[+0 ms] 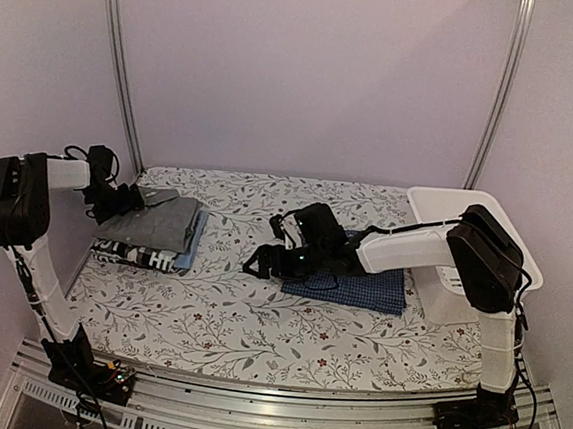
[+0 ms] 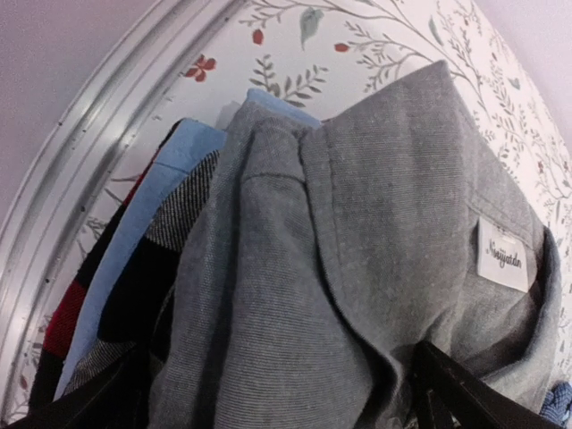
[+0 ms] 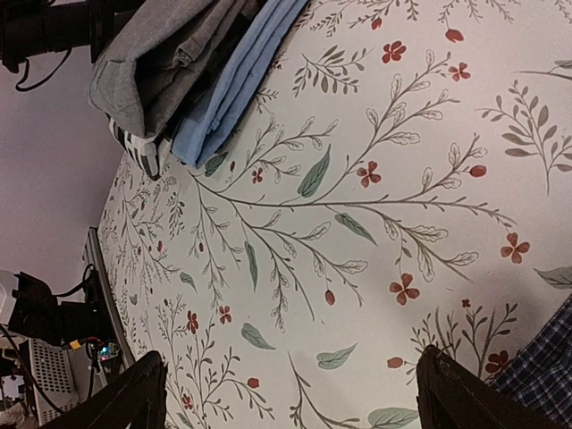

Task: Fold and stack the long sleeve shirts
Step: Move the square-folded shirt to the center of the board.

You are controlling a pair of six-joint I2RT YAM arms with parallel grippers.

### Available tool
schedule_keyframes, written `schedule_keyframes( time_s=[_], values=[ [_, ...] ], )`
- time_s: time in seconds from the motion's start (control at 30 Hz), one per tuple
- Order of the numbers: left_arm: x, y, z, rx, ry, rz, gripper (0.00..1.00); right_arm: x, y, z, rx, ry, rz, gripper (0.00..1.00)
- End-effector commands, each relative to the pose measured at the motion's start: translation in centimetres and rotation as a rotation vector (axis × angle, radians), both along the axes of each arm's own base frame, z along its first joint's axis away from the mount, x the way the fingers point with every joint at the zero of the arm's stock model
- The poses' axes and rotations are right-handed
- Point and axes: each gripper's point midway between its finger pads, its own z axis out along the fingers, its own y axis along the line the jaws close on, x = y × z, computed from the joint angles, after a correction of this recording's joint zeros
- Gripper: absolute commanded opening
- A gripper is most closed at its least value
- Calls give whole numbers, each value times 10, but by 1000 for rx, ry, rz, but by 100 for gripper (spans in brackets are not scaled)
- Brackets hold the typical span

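Note:
A stack of folded long sleeve shirts (image 1: 155,228) lies at the table's left, the grey shirt (image 2: 357,268) on top, a light blue shirt (image 2: 134,232) and a dark-striped one (image 2: 183,210) under it. My left gripper (image 1: 130,202) is at the stack's back left corner. It (image 2: 277,407) stands open, its jaws wide apart with grey cloth lying between them. The dark blue check shirt (image 1: 361,284) lies folded right of centre. My right gripper (image 1: 259,262) hovers open just left of it over bare tablecloth (image 3: 290,402). A corner of that check shirt (image 3: 545,366) shows by one finger.
A white plastic basket (image 1: 468,205) stands at the table's right edge behind the right arm. The floral tablecloth (image 1: 257,317) covers the table. A metal rail (image 2: 80,179) runs close behind the stack, with the wall beyond it.

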Motion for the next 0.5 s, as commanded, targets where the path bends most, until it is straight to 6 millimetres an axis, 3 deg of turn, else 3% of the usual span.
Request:
schedule_keyframes(
  time_s=[0.0, 0.3, 0.47],
  values=[
    [-27, -73, -19, -129, 94, -120, 99, 0, -3, 27, 29, -60, -12, 96],
    [-55, -148, -18, -197, 83, -163, 99, -1, -19, 31, 5, -79, -39, 96],
    [-65, -154, -5, -189, 56, -130, 100, 0, -25, 35, -6, -87, -51, 96]
  ],
)
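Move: The left hand's open fingers are already down on the grey shirt on top of the folded stack, near its far left part. The stack's middle is about 5 cm to the right, 7 cm back and 3 cm lower, and the navy checked shirt lies roughly 60 cm to the right and 14 cm back. From the right hand, the stack's middle is some 34 cm left, 8 cm ahead and 4 cm below. Sweeping right about 15 cm at an even height, and bending back some 4 cm over the latter part, the left hand pushes the stack of folded shirts towards the board's centre. Its wide-open fingers stay down on the grey shirt while the wrist turns roughly 10 degrees clockwise. The right hand eases 2 cm to the right and rises slightly. ##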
